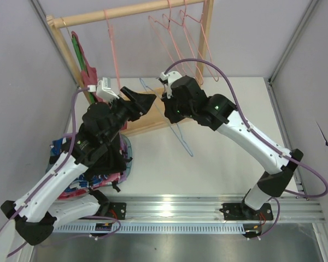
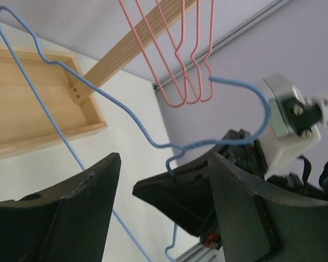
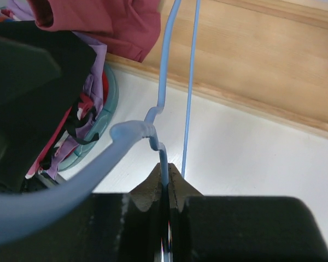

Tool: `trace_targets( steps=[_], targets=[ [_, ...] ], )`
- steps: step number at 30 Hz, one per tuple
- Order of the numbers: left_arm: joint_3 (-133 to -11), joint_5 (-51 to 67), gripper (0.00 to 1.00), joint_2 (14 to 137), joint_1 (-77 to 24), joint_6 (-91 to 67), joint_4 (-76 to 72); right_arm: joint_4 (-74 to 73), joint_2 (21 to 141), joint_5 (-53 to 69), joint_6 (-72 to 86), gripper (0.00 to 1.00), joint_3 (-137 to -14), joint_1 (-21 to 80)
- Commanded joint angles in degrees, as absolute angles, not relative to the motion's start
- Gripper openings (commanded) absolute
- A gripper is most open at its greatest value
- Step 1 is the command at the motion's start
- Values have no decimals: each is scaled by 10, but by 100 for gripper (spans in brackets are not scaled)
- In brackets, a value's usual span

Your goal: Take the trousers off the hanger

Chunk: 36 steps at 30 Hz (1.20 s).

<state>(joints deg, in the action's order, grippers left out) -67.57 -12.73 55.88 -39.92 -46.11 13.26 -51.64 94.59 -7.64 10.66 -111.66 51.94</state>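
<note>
The light-blue wire hanger hangs bare and tilted over the table, with no cloth on it. My right gripper is shut on its wire just below the twisted neck. Close to its left, my left gripper stands open. Its fingers stop short of the hanger's neck without touching it. A black cloth that looks like the trousers lies on the clothes pile under my left arm, partly hidden by it.
A wooden rack stands at the back with several pink wire hangers, a green hanger and a dark red garment. Its wooden base is just behind the grippers. A teal basket of coloured clothes sits at the left.
</note>
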Motion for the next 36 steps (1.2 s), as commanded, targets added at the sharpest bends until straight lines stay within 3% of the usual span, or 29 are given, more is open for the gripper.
trace_targets(
  steps=[1, 12, 20, 31, 36],
  targets=[
    [-665, -94, 70, 569, -388, -615, 38, -457, 878, -69, 97, 0, -1086, 514],
    [-652, -98, 64, 643, -388, -788, -29, -401, 845, -29, 119, 0, -1046, 508],
    [-672, -92, 65, 661, -388, -787, -68, -408, 857, -28, 120, 0, -1048, 500],
    [-614, -122, 66, 596, -387, -766, -66, -386, 855, 45, 189, 0, -1044, 432],
    [-646, -81, 67, 638, -374, -778, -70, -371, 860, 75, 196, 0, -1032, 435]
  ],
)
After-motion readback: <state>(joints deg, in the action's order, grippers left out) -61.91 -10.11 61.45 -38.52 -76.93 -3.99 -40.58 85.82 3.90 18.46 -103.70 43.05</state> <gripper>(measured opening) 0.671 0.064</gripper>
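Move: The blue hanger's neck, with the hook beside it, lies about 7 cm to the right of the open left gripper, 4 cm ahead and some 2 cm lower. From that gripper a hanging pink hanger is roughly 17 cm ahead, 10 cm left and 5 cm up. The right gripper already holds the blue hanger, its neck about a centimetre ahead and left; the pink hanger cluster is about 15 cm ahead of the right hand, 5 cm right and 6 cm up. Reach the open left gripper forward and right towards the blue hanger's neck, about 6 cm in all, rolling the left side of the hand down some 30 degrees, then ease back a couple of centimetres, fingers still open. Meanwhile keep the right pinch beside the neck and lift the hanger about 5 cm, easing it right and rolling that hand the opposite way. ##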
